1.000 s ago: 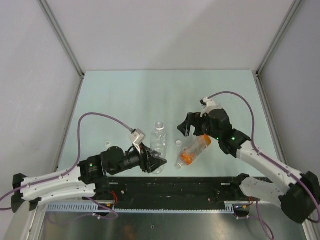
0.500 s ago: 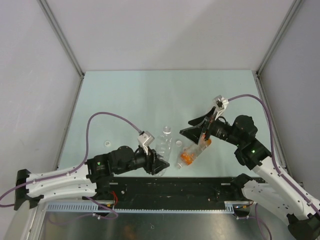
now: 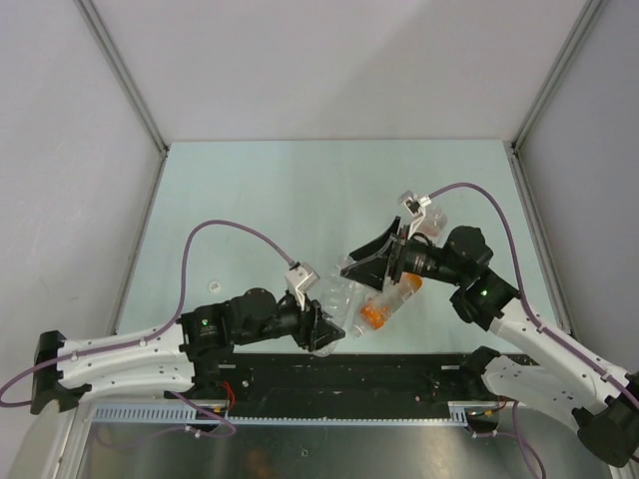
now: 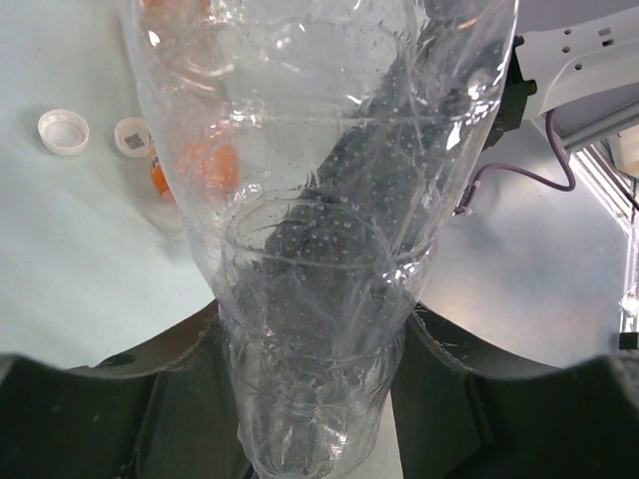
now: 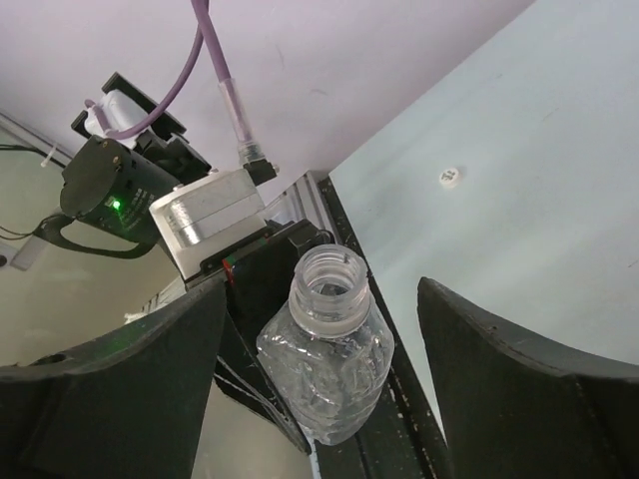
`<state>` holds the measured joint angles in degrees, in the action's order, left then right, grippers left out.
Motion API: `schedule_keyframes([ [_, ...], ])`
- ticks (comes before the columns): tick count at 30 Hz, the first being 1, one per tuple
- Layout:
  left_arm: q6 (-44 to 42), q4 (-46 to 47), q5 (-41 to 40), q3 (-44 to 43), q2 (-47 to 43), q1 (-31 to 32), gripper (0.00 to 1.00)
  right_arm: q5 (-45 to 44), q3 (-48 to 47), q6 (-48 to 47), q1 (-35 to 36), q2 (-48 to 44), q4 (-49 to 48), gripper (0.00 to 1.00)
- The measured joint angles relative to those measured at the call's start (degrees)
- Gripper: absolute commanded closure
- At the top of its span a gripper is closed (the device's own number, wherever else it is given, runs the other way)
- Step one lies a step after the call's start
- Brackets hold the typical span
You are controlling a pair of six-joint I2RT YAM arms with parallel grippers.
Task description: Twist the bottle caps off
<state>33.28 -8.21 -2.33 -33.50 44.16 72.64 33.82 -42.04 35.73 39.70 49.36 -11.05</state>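
My left gripper is shut on the lower body of the clear bottle and holds it off the table, tilted towards the right arm. The bottle's mouth is open, with no cap on it. My right gripper stands open with a finger on each side of the neck, a gap on both sides. The orange bottle lies on the table below. Loose white bottle caps lie on the table, and one sits at the far left.
The black base rail runs along the near edge under both arms. Grey walls close the table in on three sides. Purple cables loop above each wrist.
The left arm has lowered the clear bottle slightly and tipped it to the right. The right gripper has swung away from the orange bottle and now faces the clear bottle's neck.
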Motion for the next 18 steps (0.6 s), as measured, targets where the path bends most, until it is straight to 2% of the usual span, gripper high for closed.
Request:
schedule_keyframes([
  [4,-0.3,0.0,0.2,-0.2,0.0,0.2,0.96,0.1,0.0,0.3,0.6,1.0,-0.7,0.38],
  [10,-0.3,-0.1,0.9,-0.2,-0.7,0.4,0.96,-0.3,-0.1,-0.4,2.4,1.4,-0.4,0.42],
  [13,-0.3,0.0,1.1,-0.2,-0.8,0.5,0.96,-0.3,-0.1,-0.5,3.0,1.5,-0.6,0.52],
  [15,-0.3,-0.1,1.2,-0.2,-0.8,0.6,0.95,0.0,-0.3,-0.6,3.2,1.9,-1.0,0.65],
  [17,-0.3,-0.1,1.2,-0.2,-0.8,0.7,0.93,0.2,-0.4,-0.6,3.3,2.5,-1.4,0.86],
  [18,-0.3,-0.1,1.1,-0.3,-0.8,0.7,0.91,0.1,-0.5,-0.4,3.3,2.8,-1.6,0.93],
])
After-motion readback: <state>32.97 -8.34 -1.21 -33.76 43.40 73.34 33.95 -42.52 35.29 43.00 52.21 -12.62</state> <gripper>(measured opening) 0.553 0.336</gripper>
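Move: The uncapped mouth and neck of the clear bottle, held base-down in the left fingers, is about 2 cm to the right hand's left, 1 cm back and 1 cm below. It is some 8 cm ahead of the left hand, 3 cm to its right and 12 cm above. On the table, nearly 30 cm below the right hand, the orange bottle lies about level with it and 7 cm to its right, and the labelled bottle 18 cm ahead and 18 cm to its right. The right fingers close from nearly wide open to pinch the clear bottle's neck just under its mouth, the touch beginning here, as the hand eases about 2 cm left and 1 cm back onto it with the wrist almost unturned. The left hand keeps its grip on the bottle's lower end. ##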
